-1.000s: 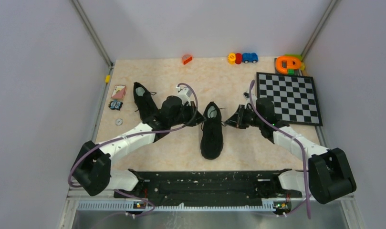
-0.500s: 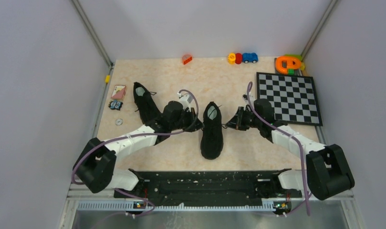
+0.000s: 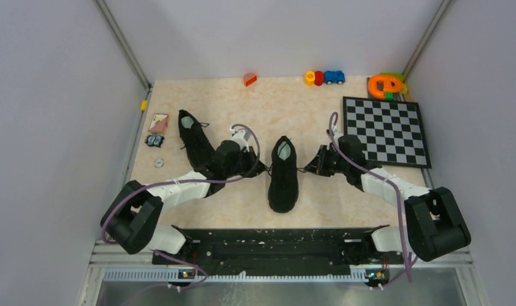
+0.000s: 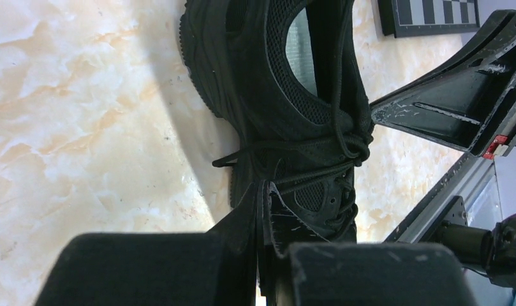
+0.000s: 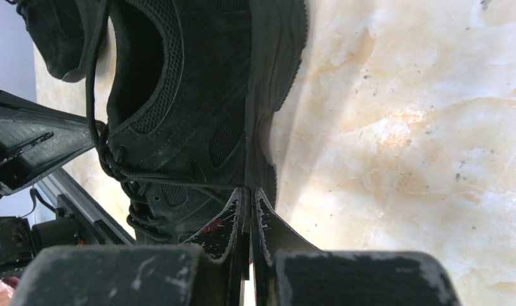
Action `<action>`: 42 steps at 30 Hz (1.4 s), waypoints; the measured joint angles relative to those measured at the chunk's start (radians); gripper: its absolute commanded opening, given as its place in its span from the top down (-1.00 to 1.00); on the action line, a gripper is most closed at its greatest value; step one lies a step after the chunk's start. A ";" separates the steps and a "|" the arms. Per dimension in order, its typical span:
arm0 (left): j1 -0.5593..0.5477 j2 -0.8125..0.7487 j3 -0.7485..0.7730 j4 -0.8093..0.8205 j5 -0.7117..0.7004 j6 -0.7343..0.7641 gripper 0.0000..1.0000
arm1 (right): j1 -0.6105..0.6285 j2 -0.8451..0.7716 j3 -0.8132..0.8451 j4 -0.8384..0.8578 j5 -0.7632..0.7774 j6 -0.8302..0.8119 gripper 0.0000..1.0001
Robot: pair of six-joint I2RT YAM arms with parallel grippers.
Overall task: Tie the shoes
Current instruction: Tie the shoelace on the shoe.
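Observation:
One black shoe (image 3: 282, 178) stands at the table's middle with its pale insole showing; the other black shoe (image 3: 192, 137) lies to the left behind my left arm. My left gripper (image 3: 263, 169) is at the middle shoe's left side, shut on a thin black lace (image 4: 306, 172) that runs taut to the knot on the shoe (image 4: 274, 83). My right gripper (image 3: 305, 169) is at the shoe's right side, shut on the other lace end (image 5: 172, 179) of the same shoe (image 5: 204, 95). The pinched lace ends are hidden between the jaws.
A chessboard (image 3: 386, 131) lies at the right. Small toys (image 3: 324, 77), an orange brick (image 3: 249, 79) and an orange-green toy (image 3: 386, 85) line the back edge. A card (image 3: 158, 122), a small object (image 3: 155, 141) and a washer (image 3: 159, 163) sit left.
Both grippers have moved slightly toward the near edge beside the middle shoe, still shut on the laces. The shoes have not visibly shifted.

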 measured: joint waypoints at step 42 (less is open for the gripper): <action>-0.319 -0.163 -0.028 -0.017 -0.303 0.429 -0.45 | -0.043 -0.191 -0.049 0.070 -0.109 -0.035 -0.64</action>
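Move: The two hands already hold the bow's loops on either side of the shoe, and the knot lies about 6 cm right and 1 cm ahead of the left hand, roughly at its height. The middle of the laced shoe is also some 6 cm to its right, 2 cm back and 4 cm below. The other shoe lies around 22 cm left and 8 cm ahead. From the right hand the knot is about 6 cm left, 1 cm ahead and a little above; the laced shoe's middle is 7 cm left, 2 cm back and 3 cm below. Outward and slightly forward, the hands draw the held loops another 2 cm or so apart, away from the knot, then ease back in and open wide to let go of the lace. The left hand then swings back, right and up, some 8 cm in all, towards the toe end of the shoe, rolling roughly 30 degrees; the right hand rises about 6 cm beside the shoe. ##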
